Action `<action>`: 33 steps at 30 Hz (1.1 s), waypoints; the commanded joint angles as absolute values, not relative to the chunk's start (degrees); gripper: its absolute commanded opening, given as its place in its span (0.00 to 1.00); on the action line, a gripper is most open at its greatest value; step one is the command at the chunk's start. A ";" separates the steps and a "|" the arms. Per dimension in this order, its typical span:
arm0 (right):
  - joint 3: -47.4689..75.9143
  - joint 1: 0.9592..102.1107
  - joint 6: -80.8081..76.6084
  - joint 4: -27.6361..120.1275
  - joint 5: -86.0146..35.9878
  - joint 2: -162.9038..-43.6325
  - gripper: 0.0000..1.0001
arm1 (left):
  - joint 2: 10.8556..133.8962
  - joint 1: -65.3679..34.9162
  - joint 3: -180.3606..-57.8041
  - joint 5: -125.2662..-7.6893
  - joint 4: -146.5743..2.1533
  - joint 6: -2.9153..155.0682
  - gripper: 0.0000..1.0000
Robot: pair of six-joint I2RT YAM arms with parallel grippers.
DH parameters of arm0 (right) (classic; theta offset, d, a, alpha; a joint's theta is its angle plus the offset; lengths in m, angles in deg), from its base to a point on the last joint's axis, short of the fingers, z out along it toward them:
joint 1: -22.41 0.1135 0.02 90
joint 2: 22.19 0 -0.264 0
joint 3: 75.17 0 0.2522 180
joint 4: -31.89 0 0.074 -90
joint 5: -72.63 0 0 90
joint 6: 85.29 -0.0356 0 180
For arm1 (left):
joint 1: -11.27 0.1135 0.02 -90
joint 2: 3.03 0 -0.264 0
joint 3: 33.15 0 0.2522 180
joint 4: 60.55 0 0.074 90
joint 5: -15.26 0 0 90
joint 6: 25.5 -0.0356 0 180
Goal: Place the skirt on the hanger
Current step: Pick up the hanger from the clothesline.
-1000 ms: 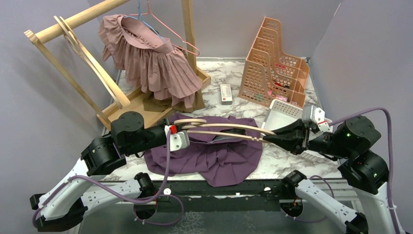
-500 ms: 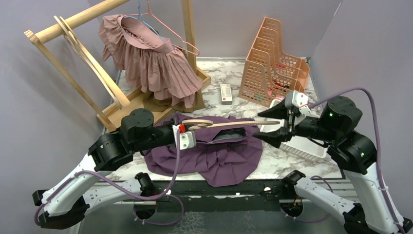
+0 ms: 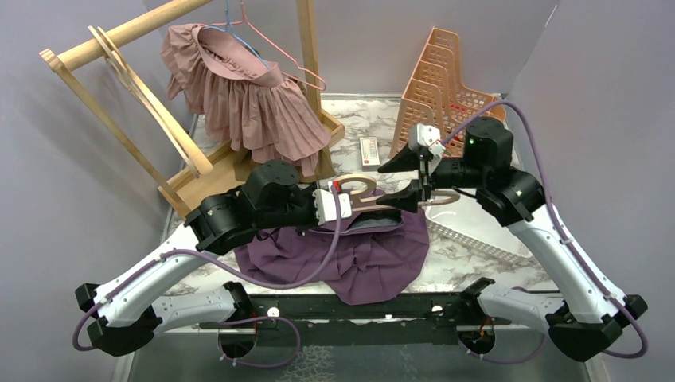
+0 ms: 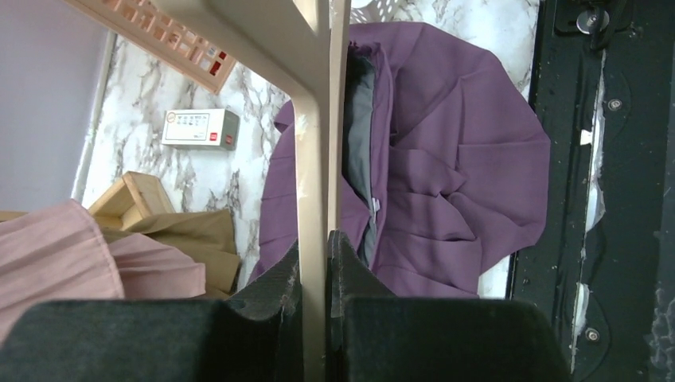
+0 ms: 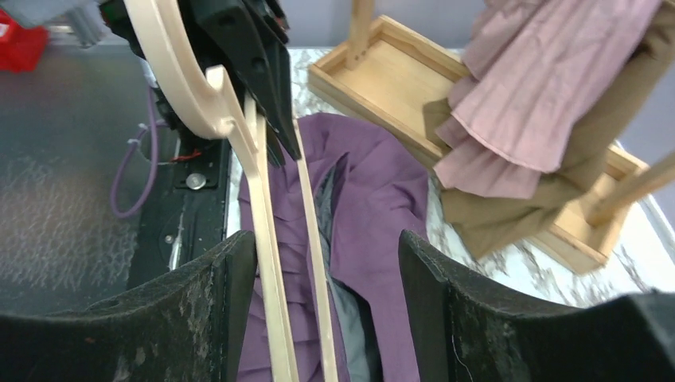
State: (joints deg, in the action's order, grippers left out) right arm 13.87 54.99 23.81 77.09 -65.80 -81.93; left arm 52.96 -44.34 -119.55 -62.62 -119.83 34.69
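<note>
The purple skirt (image 3: 350, 259) lies crumpled on the marble table, its grey-lined waist opening showing in the left wrist view (image 4: 446, 183) and the right wrist view (image 5: 374, 199). My left gripper (image 3: 344, 199) is shut on the wooden hanger (image 3: 358, 188) near its hook, and the bar (image 4: 314, 159) is pinched between the jaws (image 4: 316, 247). My right gripper (image 3: 394, 189) is open and straddles the hanger's two thin arms (image 5: 267, 239) without squeezing them (image 5: 326, 239). The hanger hangs high above the skirt's waist.
A wooden rack (image 3: 119, 40) at back left carries a pink pleated skirt (image 3: 247, 95) on a blue wire hanger. A peach file organiser (image 3: 446, 79) stands at back right. A small white box (image 3: 368, 151) lies mid-table, a white basket (image 3: 470, 239) under the right arm.
My right gripper has let go of the hanger's far end, opened wide and swung back and left. My left arm has carried the hanger to the right, toward the table's middle.
</note>
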 commanded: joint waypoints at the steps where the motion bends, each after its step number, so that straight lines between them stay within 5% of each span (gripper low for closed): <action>1: 12.36 55.34 24.56 68.29 -74.49 -84.61 0.67 | 53.82 -44.58 -121.66 -58.76 -120.19 36.08 0.00; 13: 8.89 61.85 23.93 65.12 -75.87 -88.70 0.45 | 56.50 -44.55 -122.24 -57.81 -120.11 34.59 0.00; 16: 7.89 62.67 22.91 62.87 -74.70 -88.94 0.26 | 56.42 -44.58 -122.05 -58.21 -120.03 34.06 0.00; 19: 5.78 62.75 19.72 56.61 -71.76 -87.14 0.02 | 55.64 -44.54 -120.84 -59.75 -119.78 33.46 0.12; 24: 1.36 62.75 13.50 45.48 -65.88 -81.08 0.01 | 52.82 -44.54 -118.10 -64.86 -119.31 34.47 0.49; 33: -2.30 62.72 11.93 46.55 -61.52 -76.71 0.01 | 44.51 -44.56 -114.07 -70.59 -113.72 37.98 0.65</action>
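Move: The hanger's neck, at the root of its hook, lies about 5 cm left of the open right gripper, some 3 cm back and 1 cm lower. The left hand still pinches a hanger bar, with the neck roughly 4 cm to its right, level fore-and-aft and 3 cm above it. The purple skirt lies almost straight under the left hand, about 25 cm down; the small box on the table is some 17 cm ahead of the right hand and level sideways, 28 cm below. The right fingers close on the hanger by the root of its hook after reaching about 5 cm left, then also back and down, turning some 15 degrees counter-clockwise; the left hand, still pinching its bar, sinks 2–3 cm. The left fingers then open and that hand draws up and left off the bar, while the right hand lifts about 3 cm, easing back right and tipping its fingertips up. ##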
